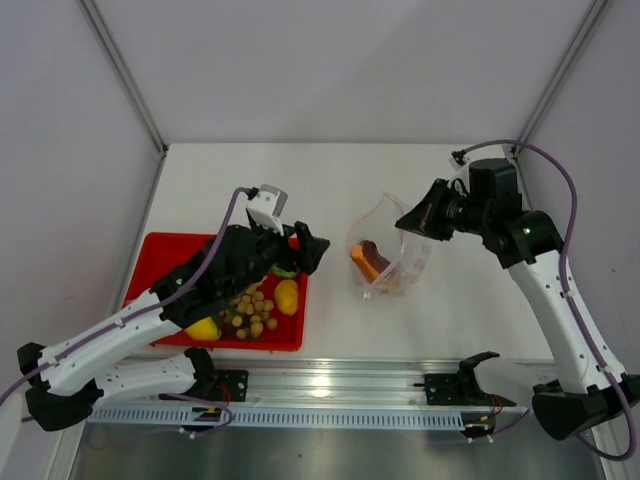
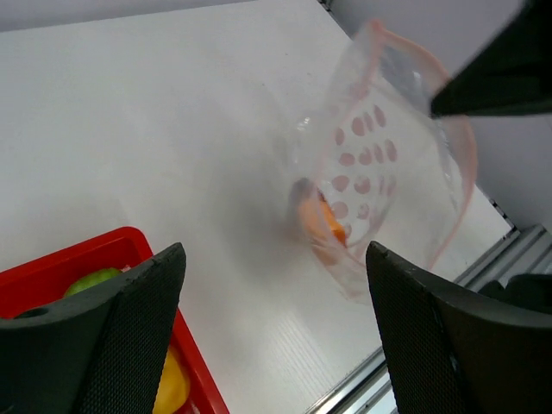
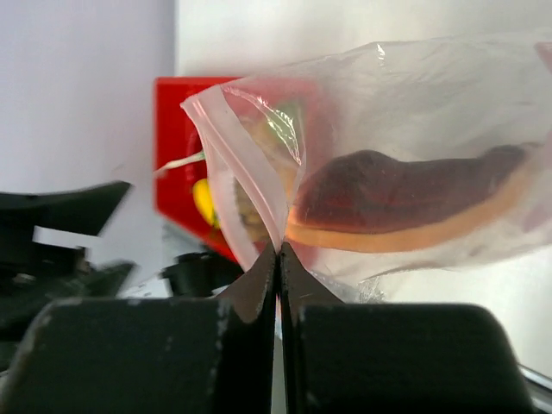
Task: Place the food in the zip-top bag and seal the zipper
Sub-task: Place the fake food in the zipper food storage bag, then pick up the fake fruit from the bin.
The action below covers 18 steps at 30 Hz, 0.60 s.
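Note:
The clear zip-top bag (image 1: 388,258) hangs in the air above the white table with its mouth held up. My right gripper (image 1: 412,222) is shut on the bag's mouth edge, pinching the pink zipper (image 3: 231,162) between its tips (image 3: 278,252). An orange-brown wedge (image 1: 370,260) lies inside the bag (image 3: 414,103) and shows through the plastic (image 3: 405,205). My left gripper (image 1: 312,247) hovers open and empty between tray and bag, its fingers (image 2: 129,319) wide apart, with the bag (image 2: 388,164) and wedge (image 2: 324,221) ahead of it. A lemon (image 1: 287,296), tan balls (image 1: 252,311) and a green ball (image 2: 95,280) lie in the tray.
The red tray (image 1: 160,262) sits at the left of the table, partly covered by my left arm; its corner (image 2: 103,246) shows under the left fingers. A second yellow piece (image 1: 203,328) lies at its front edge. An aluminium rail (image 1: 330,385) runs along the near table edge.

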Tool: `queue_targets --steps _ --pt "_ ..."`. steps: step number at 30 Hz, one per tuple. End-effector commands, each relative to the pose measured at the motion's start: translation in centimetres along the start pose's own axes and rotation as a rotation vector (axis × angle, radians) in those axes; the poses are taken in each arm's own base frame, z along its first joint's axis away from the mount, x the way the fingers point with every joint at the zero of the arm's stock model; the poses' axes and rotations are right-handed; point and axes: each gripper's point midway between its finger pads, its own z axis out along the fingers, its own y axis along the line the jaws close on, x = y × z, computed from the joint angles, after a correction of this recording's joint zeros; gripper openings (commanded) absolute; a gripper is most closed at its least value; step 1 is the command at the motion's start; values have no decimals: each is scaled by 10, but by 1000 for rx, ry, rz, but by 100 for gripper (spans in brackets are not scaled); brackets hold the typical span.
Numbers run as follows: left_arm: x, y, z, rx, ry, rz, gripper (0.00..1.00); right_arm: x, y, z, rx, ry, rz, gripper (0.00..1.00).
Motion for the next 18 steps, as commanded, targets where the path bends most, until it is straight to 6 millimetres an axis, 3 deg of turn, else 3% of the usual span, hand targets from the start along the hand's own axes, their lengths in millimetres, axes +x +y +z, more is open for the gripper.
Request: queue_targets --steps 1,4,6,9,15,18 --pt "-22 10 -7 7 14 -119 86 -8 -34 -34 206 -108 -149 0" --pt "-23 28 -11 -48 19 -158 86 -10 -57 -38 311 -133 -184 0" --pt "-21 51 -13 -130 27 -194 87 -8 -69 -37 353 -130 -192 0" --pt "-9 77 -15 -215 63 -236 87 -10 -79 -33 388 -129 -214 0" --pt "21 107 -5 -273 176 -319 87 -13 -77 -18 354 -110 -239 0" --pt "33 107 5 -256 231 -333 85 -30 -68 -30 382 -160 -271 0"
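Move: The open left hand hangs just off the red tray's right rim. The green cabbage lies about 14 cm ahead of this hand, 9 cm to its left and some 28 cm below; the yellow squash is about 4 cm ahead, 8 cm to the left, equally low. From the right hand, which already holds the bag's rim, the bagged hot dog is about 6 cm ahead, 4 cm left and 20 cm below, the cabbage about 10 cm ahead and 26 cm left. Still pinching the bag by its rim in shut fingers, the right hand carries it to the right, away from the tray, then lowers it about 5 cm, rolling some 20 degrees so its left side drops. The empty left hand swings about 9 cm left and over half as far forward, back over the tray towards the cabbage, sinking late, fingers wide open, turning counter-clockwise and tipping down. ##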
